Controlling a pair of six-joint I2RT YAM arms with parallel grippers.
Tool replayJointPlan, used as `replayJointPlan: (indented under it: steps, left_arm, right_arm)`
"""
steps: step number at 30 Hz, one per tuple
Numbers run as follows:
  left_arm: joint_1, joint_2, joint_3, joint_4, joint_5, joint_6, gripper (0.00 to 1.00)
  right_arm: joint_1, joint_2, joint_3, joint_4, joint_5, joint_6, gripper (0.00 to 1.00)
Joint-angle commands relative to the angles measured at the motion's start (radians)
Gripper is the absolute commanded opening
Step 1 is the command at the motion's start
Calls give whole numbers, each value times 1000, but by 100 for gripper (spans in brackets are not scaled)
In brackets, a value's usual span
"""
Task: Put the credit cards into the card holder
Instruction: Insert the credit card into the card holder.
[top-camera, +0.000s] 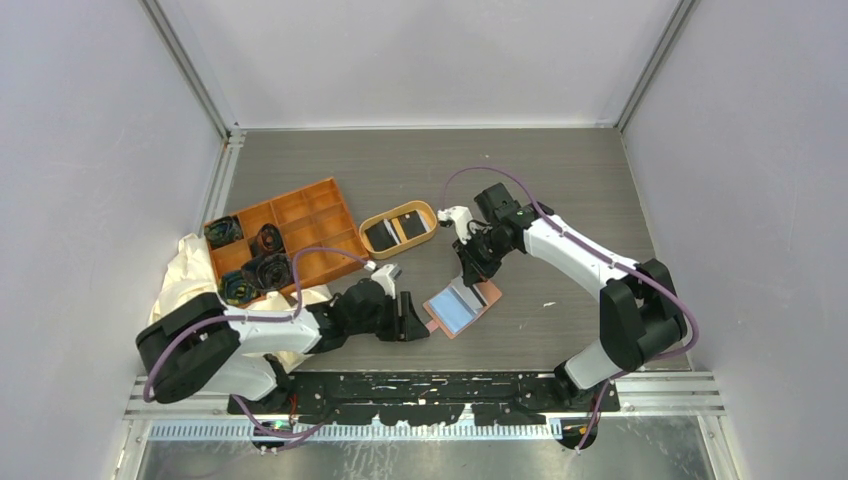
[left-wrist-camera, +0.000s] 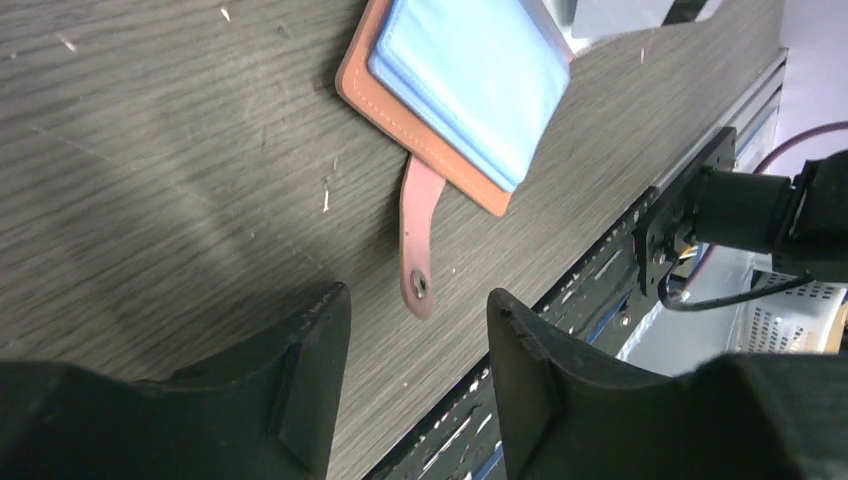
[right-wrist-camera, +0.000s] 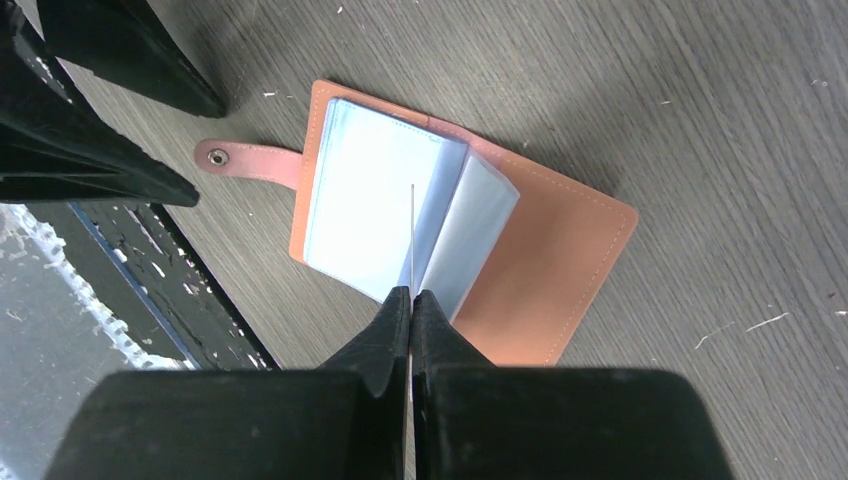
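Observation:
The card holder (top-camera: 460, 308) lies open on the table, tan leather outside and bluish pockets (right-wrist-camera: 360, 200) fanned up. My right gripper (right-wrist-camera: 411, 293) hangs right above it, shut on a credit card (right-wrist-camera: 412, 230) that shows edge-on as a thin line over the pockets. My left gripper (left-wrist-camera: 418, 293) is open and low over the table, its jaws either side of the end of the holder's snap tab (left-wrist-camera: 420, 240) without touching it. Two more dark credit cards (top-camera: 394, 231) lie in the oval tan tray (top-camera: 432, 213).
An orange compartment tray (top-camera: 300, 215) with dark bundled items stands at the left, with a cream cloth (top-camera: 185, 270) beside it. The table's black front rail (left-wrist-camera: 600, 270) runs just in front of the left fingers.

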Motion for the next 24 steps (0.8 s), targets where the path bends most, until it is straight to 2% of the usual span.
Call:
replayJointPlan:
  steps: [1,3,7,9,24]
  left_arm:
    - [-7,81,69,24,-12,-31,49]
    - [-8,119,76,56,8,-34,39]
    - [-8,180,97,99,46,-31,11]
    - [-7,202,110,96,55,-17,1]
    - [134,126,201,-259,51,192,0]
  right_arm:
    - [-15,4,44,-1,-37,16,1]
    - [-24,6,48,-6,-50,18,1]
    - [-37,15,51,-13,-74,24,1]
    - [-41,21,53,-16,-80,26,1]
    - [-150,104,65,-22,-185,86,1]
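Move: The card holder's pink strap lies about 2 cm right of the left hand, 1 cm ahead and 2 cm below; the open card holder's middle is some 10 cm right, 5 cm ahead and 2 cm below. From the right hand, which already holds the credit card, the card holder's middle is about 5 cm back, 3 cm left and 7 cm below, and the strap roughly 10 cm back, 11 cm left and 8 cm below. Left fingers slide about 2.5 cm right, pinch the strap, draw it 4 cm forward-left; right keeps the card. ##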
